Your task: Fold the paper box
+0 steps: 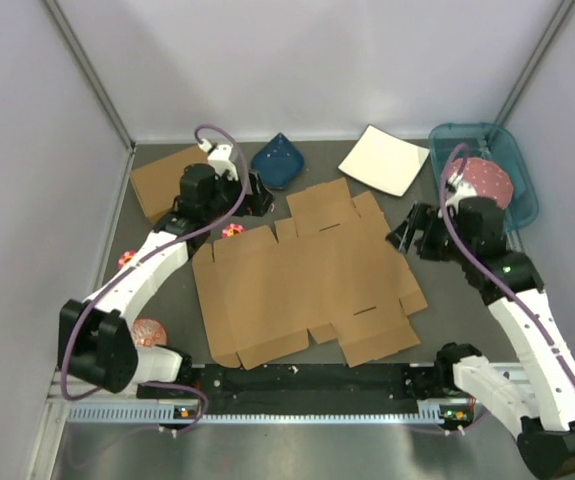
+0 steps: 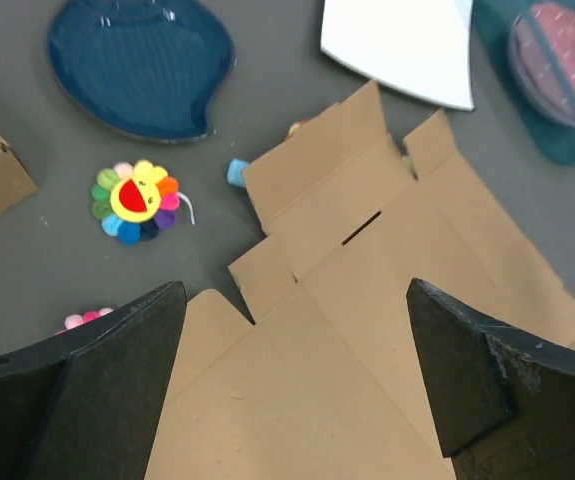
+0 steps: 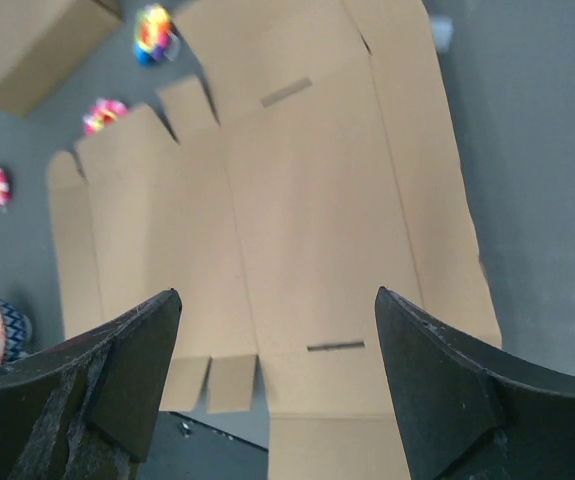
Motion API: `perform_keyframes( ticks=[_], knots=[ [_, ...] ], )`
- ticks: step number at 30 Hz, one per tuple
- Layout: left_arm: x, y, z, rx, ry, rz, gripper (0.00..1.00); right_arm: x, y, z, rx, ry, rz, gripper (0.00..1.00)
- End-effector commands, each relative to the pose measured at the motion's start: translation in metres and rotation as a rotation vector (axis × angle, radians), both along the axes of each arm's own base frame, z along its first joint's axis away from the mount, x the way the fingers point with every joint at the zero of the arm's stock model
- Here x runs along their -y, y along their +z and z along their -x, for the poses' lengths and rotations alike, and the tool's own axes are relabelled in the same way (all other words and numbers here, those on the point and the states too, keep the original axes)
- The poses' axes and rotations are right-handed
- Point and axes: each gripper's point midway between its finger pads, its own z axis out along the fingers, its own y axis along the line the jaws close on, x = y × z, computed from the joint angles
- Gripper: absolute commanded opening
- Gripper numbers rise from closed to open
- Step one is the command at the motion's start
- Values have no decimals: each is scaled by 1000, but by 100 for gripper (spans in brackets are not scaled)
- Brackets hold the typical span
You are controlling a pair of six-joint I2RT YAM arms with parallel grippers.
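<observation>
The paper box (image 1: 307, 275) lies flat and unfolded in the middle of the dark table, a brown cardboard cut-out with many flaps and slots. My left gripper (image 1: 258, 196) hovers over its far left corner, open, with only cardboard (image 2: 367, 300) showing between its fingers (image 2: 117, 380). At the sheet's right edge my right gripper (image 1: 408, 231) also stands open and holds nothing. Seen from the right wrist, the right gripper (image 3: 277, 300) looks down over the flat sheet (image 3: 307, 200) from above.
A deeper brown box (image 1: 167, 180) sits at the back left. A blue dish (image 1: 279, 160), a white square plate (image 1: 384, 160) and a teal bin (image 1: 512, 160) line the back. Flower toys (image 1: 233, 231) (image 1: 127, 259) and a patterned ball (image 1: 149, 332) lie to the left.
</observation>
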Motion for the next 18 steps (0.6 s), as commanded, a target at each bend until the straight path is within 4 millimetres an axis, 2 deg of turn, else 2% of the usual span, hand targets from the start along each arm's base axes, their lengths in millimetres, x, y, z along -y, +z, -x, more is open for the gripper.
perform_keyframes(
  ticks=[1,2,3,5,6,9,12,15,17,18],
  knots=[
    [16,5,-20,53,-68,-18,97,6,-60,11,-135,-77,-18,80],
    [17,4,-25,55,-62,-34,98,3,-59,12,-124,-94,-63,80],
    [15,-10,-28,17,-50,-68,98,2,-76,18,-164,-104,-78,80],
    [7,-26,-33,-15,-16,-165,98,-8,-77,19,-159,-104,-173,80],
    [4,-42,-35,-57,-5,-213,98,-9,-91,24,-190,-114,-191,80],
    [-13,-77,-32,-158,57,-322,98,-14,-105,30,-225,-137,-261,81],
    [-29,-101,-26,-243,152,-349,98,-15,-119,39,-279,-171,-306,81],
    [-38,-119,-15,-350,232,-329,97,-7,-131,45,-332,-248,-303,82],
    [-44,-135,-5,-389,261,-335,97,6,-141,53,-362,-310,-234,83],
    [-44,-133,-5,-376,274,-313,97,11,-142,56,-365,-327,-213,83]
  ],
)
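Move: The flattened paper box lies below both hands. The middle of its left panel's far flap is about 6 cm left, 1 cm back and 24 cm below the left hand; a pink flower stands 8 cm left and 2 cm ahead, a rainbow flower about 10 cm straight ahead. The near end of its right-hand side flap is some 5 cm back, 3 cm right and 25 cm below the right hand, with the near slot 10 cm back and 6 cm left. Towards the flattened box's far-left flap the open left hand sinks about 12 cm, first easing slightly outward, then swinging left as its fingers tip down and its left side rises. The right hand, open too, drops quickly and then slows, some 14 cm down and 5 cm back towards the near end of the right-hand flap, fingers tipping about 20 degrees further down and wrist turning clockwise. ##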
